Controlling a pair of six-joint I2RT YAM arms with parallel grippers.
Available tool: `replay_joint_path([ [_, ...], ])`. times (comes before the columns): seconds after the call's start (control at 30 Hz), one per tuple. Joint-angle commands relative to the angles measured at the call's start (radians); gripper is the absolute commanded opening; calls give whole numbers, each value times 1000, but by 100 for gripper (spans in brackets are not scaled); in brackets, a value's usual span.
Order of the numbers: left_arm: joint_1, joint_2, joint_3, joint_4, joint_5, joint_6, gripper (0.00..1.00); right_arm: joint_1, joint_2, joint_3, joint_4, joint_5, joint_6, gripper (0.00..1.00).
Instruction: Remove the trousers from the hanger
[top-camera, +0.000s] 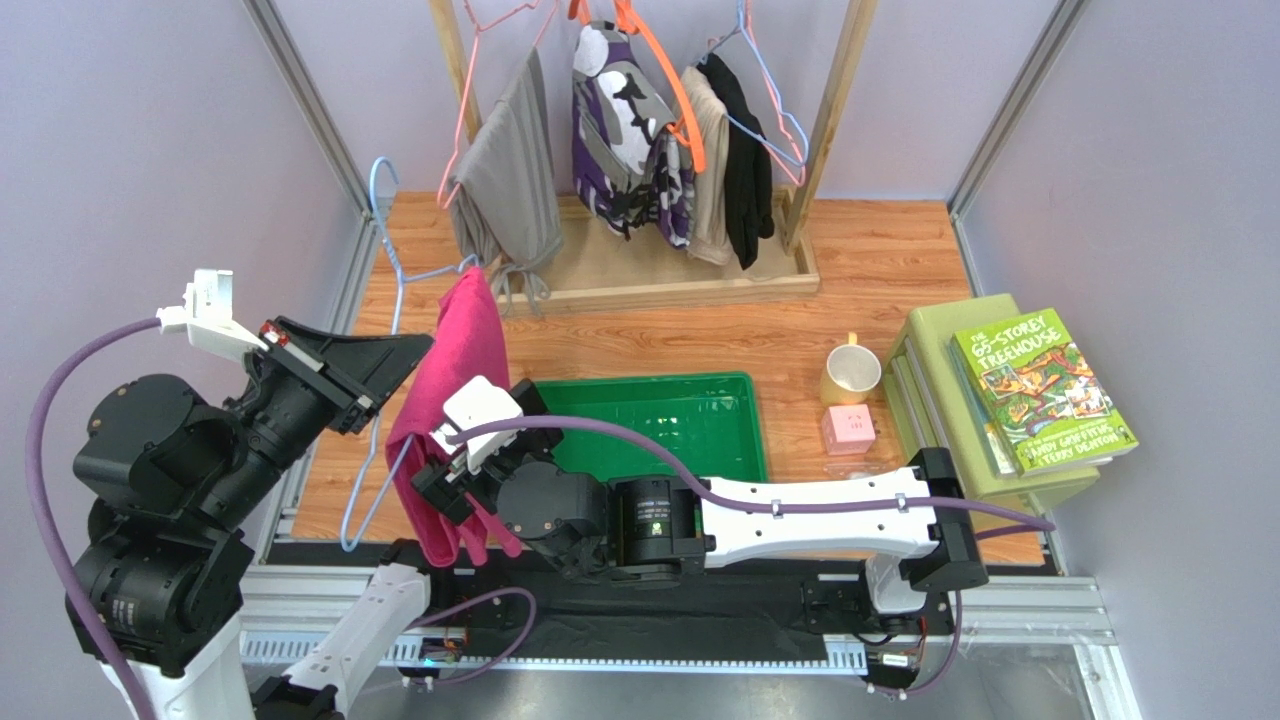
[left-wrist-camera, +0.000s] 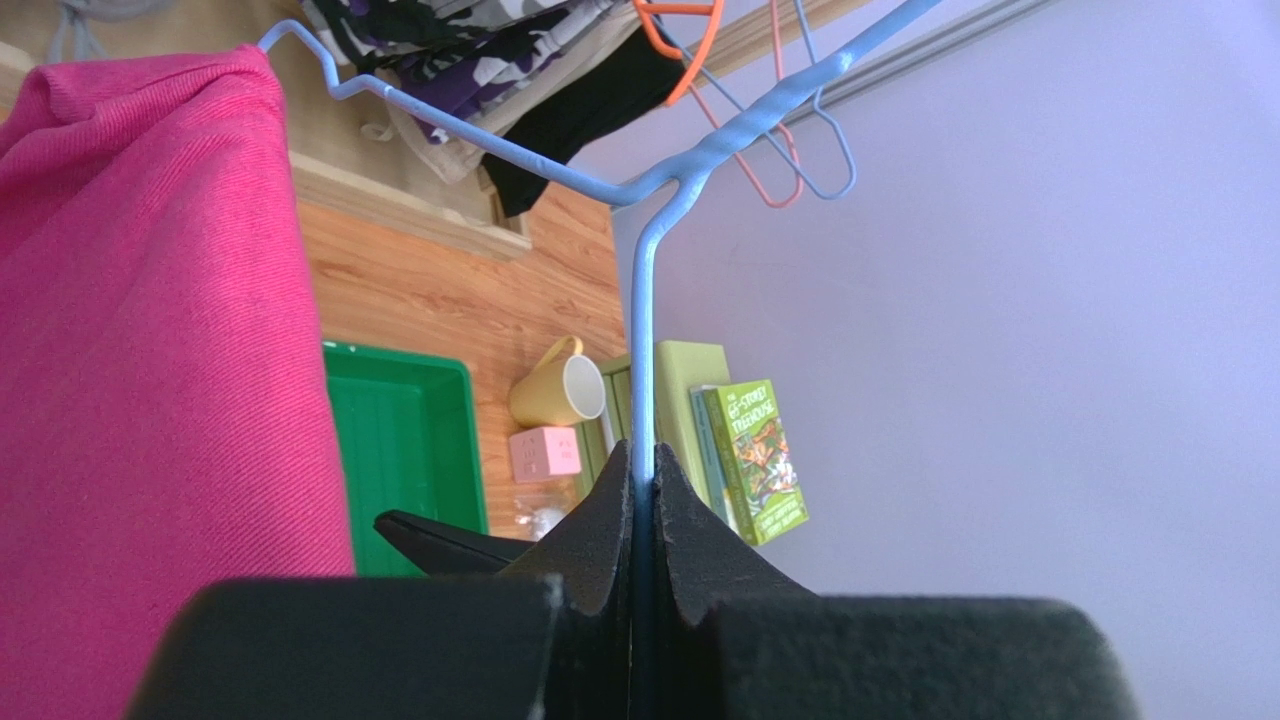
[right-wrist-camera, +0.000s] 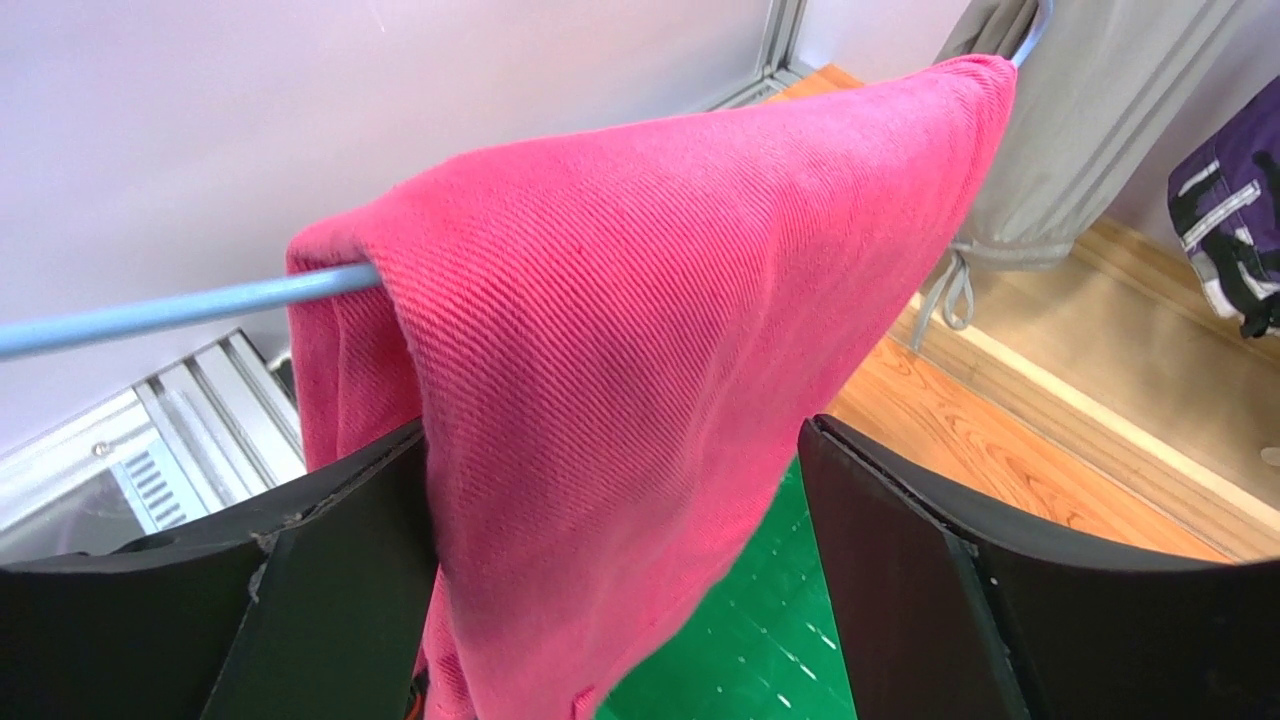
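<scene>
The magenta-pink trousers (top-camera: 451, 405) hang folded over the bar of the light-blue wire hanger (top-camera: 394, 248), held in the air at the left. In the left wrist view my left gripper (left-wrist-camera: 646, 495) is shut on the hanger's wire (left-wrist-camera: 646, 345), with the trousers (left-wrist-camera: 135, 375) to its left. My left gripper (top-camera: 394, 357) sits just left of the cloth. My right gripper (top-camera: 458, 495) is open around the hanging trousers; in the right wrist view the cloth (right-wrist-camera: 631, 375) hangs between its two fingers (right-wrist-camera: 932, 585), touching the left one, and the hanger bar (right-wrist-camera: 166, 312) sticks out left.
A green tray (top-camera: 661, 420) lies behind the right gripper. A yellow mug (top-camera: 851, 369), a pink cube (top-camera: 849, 431) and books (top-camera: 1037, 390) are at the right. A wooden rack (top-camera: 646, 270) at the back holds grey trousers (top-camera: 511, 165), a patterned garment and other hangers.
</scene>
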Motion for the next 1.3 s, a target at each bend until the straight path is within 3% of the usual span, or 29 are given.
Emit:
replay_joint_path([
  [0.0, 0, -15, 63, 168, 44, -33, 0, -6, 33, 78, 89, 69, -26, 88],
  [0.53, 0, -14, 120, 179, 83, -69, 0, -6, 1, 52, 152, 163, -109, 88],
  [0.7, 0, -11, 134, 180, 80, -66, 0, -6, -14, 47, 156, 177, -114, 77],
  [0.9, 0, -9, 126, 184, 89, -69, 0, -6, -20, 47, 153, 154, -98, 76],
  [1.03, 0, -8, 137, 187, 95, -61, 0, -6, -42, 29, 160, 161, -135, 63],
  [1.27, 0, 0, 151, 187, 120, -53, 0, -20, -126, -45, 133, 124, -140, 65],
])
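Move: The pink trousers hang over the blue hanger's lower bar, already between the right gripper's wide-open fingers. Their middle is about 4 cm ahead of the right hand, 2 cm to its left and 4 cm below; the hanger bar is roughly 4 cm ahead, 3 cm left and 4 cm above. The green tray lies some 8 cm ahead, 17 cm right and 32 cm down. From the left hand, the trousers are about 3 cm ahead, 2 cm right and 13 cm below. Keep the left gripper shut on the blue hanger's wire and raise it about 3.5 cm while drawing it back some 2.5 cm. Bring the right gripper up with it, about 3 cm and slightly forward, its fingers straddling the pink trousers; late on, draw it about 2 cm to the right and close the fingers part of the way around the cloth, without shutting them. ##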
